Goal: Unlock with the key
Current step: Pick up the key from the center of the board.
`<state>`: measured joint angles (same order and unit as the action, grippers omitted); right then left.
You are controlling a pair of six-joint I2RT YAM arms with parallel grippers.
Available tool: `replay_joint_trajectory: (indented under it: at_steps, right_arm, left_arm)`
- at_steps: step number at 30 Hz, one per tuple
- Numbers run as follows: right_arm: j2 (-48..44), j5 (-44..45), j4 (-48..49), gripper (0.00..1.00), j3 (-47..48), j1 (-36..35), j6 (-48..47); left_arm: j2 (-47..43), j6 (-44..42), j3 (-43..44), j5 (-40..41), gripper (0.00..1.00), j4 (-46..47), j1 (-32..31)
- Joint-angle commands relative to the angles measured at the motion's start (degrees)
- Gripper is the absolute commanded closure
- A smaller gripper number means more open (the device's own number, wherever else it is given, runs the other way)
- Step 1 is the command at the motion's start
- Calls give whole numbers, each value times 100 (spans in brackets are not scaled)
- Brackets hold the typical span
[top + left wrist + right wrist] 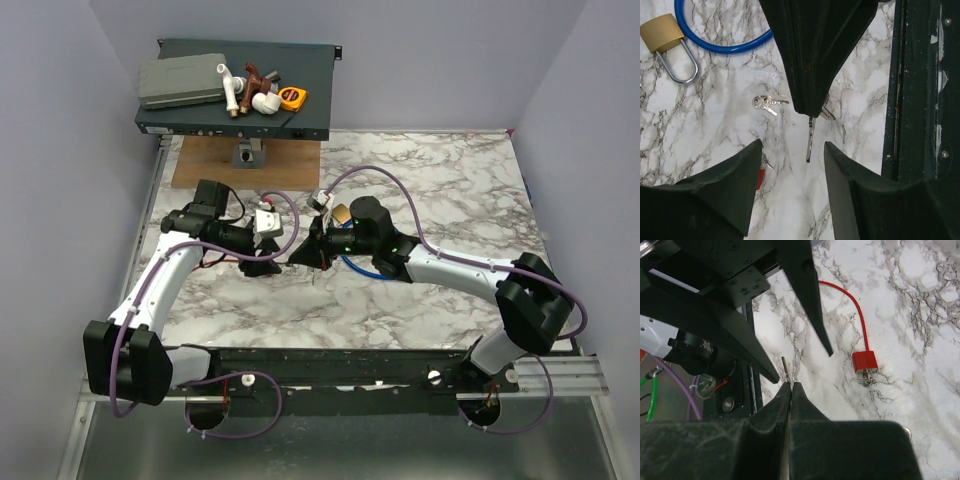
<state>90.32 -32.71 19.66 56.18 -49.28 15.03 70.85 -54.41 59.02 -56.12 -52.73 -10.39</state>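
My right gripper [791, 385] is shut on the key [785, 367], whose thin silver blade [810, 140] sticks out past its fingertips. Another small key hangs behind it. My left gripper [792, 150] faces it with its jaws apart; the blade's tip sits just at the mouth of the gap and touches neither finger. Both grippers meet above the table's middle [298, 256]. A brass padlock [661, 32] with a silver shackle lies beside a blue cable lock [720, 45]. A small red lock-like piece [864, 361] on a red cord [850, 300] lies on the marble with tiny keys at its lower end.
A loose pair of small keys [767, 103] lies on the marble below the blue loop. A dark rack shelf [310, 95] at the back carries a grey box and fittings, with a wooden board [205, 160] under it. A dark rail [920, 100] runs along the near edge.
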Motion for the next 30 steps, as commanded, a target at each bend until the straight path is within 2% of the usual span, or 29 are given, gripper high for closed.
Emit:
replay_joint_trajectory:
  at_steps: [1, 4, 6, 7, 11, 14, 17, 19, 25, 30]
  right_arm:
    - [-107, -227, 143, 99, 200, 6, 68]
    - [-104, -262, 143, 99, 183, 6, 62]
    - [-120, -271, 181, 99, 161, 5, 96]
    - [-129, -278, 210, 99, 157, 5, 111]
    - [-182, -360, 300, 99, 150, 5, 148]
    - [-240, -304, 115, 71, 180, 5, 65]
    - [-320, -383, -42, 61, 206, 118, -40]
    - [-369, -519, -142, 57, 264, 258, -37]
    - [-483, -905, -71, 55, 275, 343, -121]
    - [-389, -895, 180, 56, 218, 345, -20]
  left_arm:
    - [178, -325, 237, -473, 57, -379, -68]
    - [188, -303, 302, -538, 72, -438, -90]
    - [191, -282, 313, -494, 93, -455, -133]
    - [199, -265, 311, -460, 100, -457, -149]
    - [228, -319, 381, -409, 100, -630, -166]
    - [206, -247, 471, -325, 100, -664, -165]
    - [142, -187, 574, -268, 100, -718, -169]
    - [147, -118, 688, -297, 100, -831, -165]
    - [580, 76, 1168, -578, 100, -1533, -165]
    - [443, 165, 1069, -756, 100, -1447, -165]
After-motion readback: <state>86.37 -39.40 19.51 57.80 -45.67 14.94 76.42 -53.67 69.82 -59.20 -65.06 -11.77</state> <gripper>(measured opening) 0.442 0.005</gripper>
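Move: Between the left hand's open fingers, the key sticks out of the right hand's shut tips, its middle about 1 cm back and 1 cm to the right of the left hand point, and some 2 cm left of the right hand point. On the table roughly 13 cm below, from the left hand, the red padlock lies 2 cm back and 5 cm left, loose keys 3 cm back and 6 cm right, and the brass padlock 11 cm forward, 12 cm right. Taking over the key in mid-air, the left hand eases about 1 cm back and shuts its fingers on the key's free end, while the right hand holds still. Then the right fingers open nearly halfway and release their end, and both hands rise, the left some 3 cm with the key, the right about 4.5 cm while drawing 1.5 cm to the right. ##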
